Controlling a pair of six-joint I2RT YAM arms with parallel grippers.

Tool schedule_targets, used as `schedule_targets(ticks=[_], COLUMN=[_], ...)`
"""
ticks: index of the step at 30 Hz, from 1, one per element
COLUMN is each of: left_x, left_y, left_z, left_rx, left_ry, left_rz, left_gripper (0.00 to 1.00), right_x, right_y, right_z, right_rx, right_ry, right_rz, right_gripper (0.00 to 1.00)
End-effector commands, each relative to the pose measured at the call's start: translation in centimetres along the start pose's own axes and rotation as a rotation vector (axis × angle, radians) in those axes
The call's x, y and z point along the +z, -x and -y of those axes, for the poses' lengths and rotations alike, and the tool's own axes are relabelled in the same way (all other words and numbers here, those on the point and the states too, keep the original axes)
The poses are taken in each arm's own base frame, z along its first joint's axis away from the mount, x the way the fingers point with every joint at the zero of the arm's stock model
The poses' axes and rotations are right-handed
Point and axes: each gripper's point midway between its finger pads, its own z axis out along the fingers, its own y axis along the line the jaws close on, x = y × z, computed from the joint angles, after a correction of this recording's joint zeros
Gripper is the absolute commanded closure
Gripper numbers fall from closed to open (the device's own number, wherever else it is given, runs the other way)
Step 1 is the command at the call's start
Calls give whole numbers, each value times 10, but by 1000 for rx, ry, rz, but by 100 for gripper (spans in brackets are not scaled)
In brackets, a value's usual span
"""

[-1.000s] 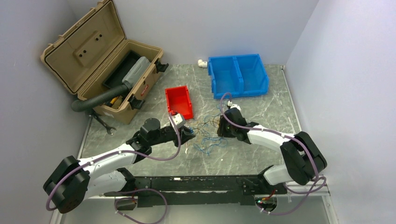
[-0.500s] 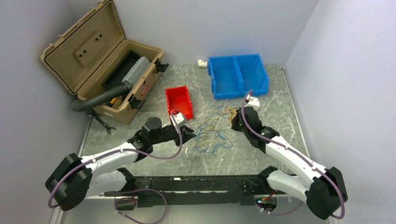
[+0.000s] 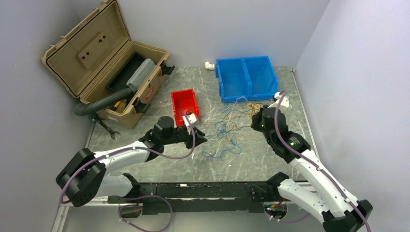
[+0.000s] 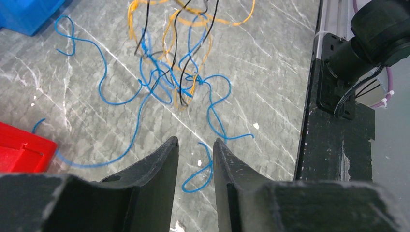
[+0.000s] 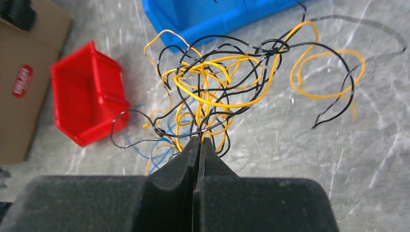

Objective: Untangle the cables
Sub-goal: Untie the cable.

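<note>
The cables [image 3: 231, 122] are a loose tangle of thin blue, yellow-orange and black wires spread over the marble table between the two grippers. My right gripper [image 3: 256, 121] is shut on a few black and yellow strands, lifted at the tangle's right end. In the right wrist view these strands [image 5: 217, 92] fan out from the closed right gripper [image 5: 199, 140]. My left gripper [image 3: 203, 140] hovers at the tangle's left edge. It is open, and in the left wrist view nothing sits in the left gripper [image 4: 195, 141]. A blue loop [image 4: 203, 174] lies on the table below the gap.
A red bin [image 3: 185, 105] stands just behind the left gripper. A blue two-part bin [image 3: 246, 78] stands behind the tangle. At the back left are an open tan toolbox [image 3: 104, 63], a black hose [image 3: 104, 99] and a wrench [image 3: 107, 128]. A black rail [image 3: 193, 191] runs along the near edge.
The right gripper closed on strands and pulled them right and back toward the blue bin, stretching the tangle. The left gripper crept forward and right and opened slightly.
</note>
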Motion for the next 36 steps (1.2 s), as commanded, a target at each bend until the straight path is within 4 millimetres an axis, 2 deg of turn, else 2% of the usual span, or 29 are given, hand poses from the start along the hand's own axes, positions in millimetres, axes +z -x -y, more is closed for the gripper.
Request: schedule_targets(ticks=[1,4,7,12,14,16,17,21,25,36], left_x=[5,3,-1,1,6,14,18,38,53,98], left_y=[26,25,23,17,6,-17,-24,-33,-41,-71], left_z=[8,0,-8,-15,-28,-44,-45,-20,0,22], left_rx=[16,9,7,-1,-29,-78,-86,-74,-35,-77], left_ry=[-46,12,62,93,151,213,202,69,21,62], left_rz=[54,51,41,10,-56,-181,-218,-273,-317,-430], left_gripper=[60,42,31,27,29,31,31,29,27,27], right_x=[-22,-25,-22,-16,-14,-12,-11,-5,0,-1], right_y=[36,46,52,61,62,63,62,62,63,62], right_z=[7,8,7,2,2,4,5,11,14,20], right_rx=[26,47,55,54,61,67,69,85,108,182], right_ry=[-42,-51,-71,-102,-114,-125,-129,-169,-188,-183], right_rz=[93,127,146,138,145,157,157,169,177,204], right_gripper=[100,100,100,100,100,100,100,100,100,100])
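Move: Some 7 cm to the left hand's right and about 13 cm below it, level with it, the blue cable's loose tail lies on the table. The blue tangle sits about 12 cm ahead and 6 cm right of that hand, the red box 23 cm ahead and 9 cm left. From the right hand, which already holds the yellow-black bundle, the tail is about 5 cm back, 10 cm left and 19 cm down; the blue bin is roughly 32 cm straight ahead. Opening its fingers wide, the left hand eases forward, then swings back and dives down and to the right over the blue tail, ending about 8 cm lower with its fingertips tipped some 20 degrees further down, not yet gripping. The right hand keeps its shut grip on the yellow-black bundle, lifting a few centimetres early and drawing right, away from the tail, and slightly forward while turning about 15 degrees clockwise. ##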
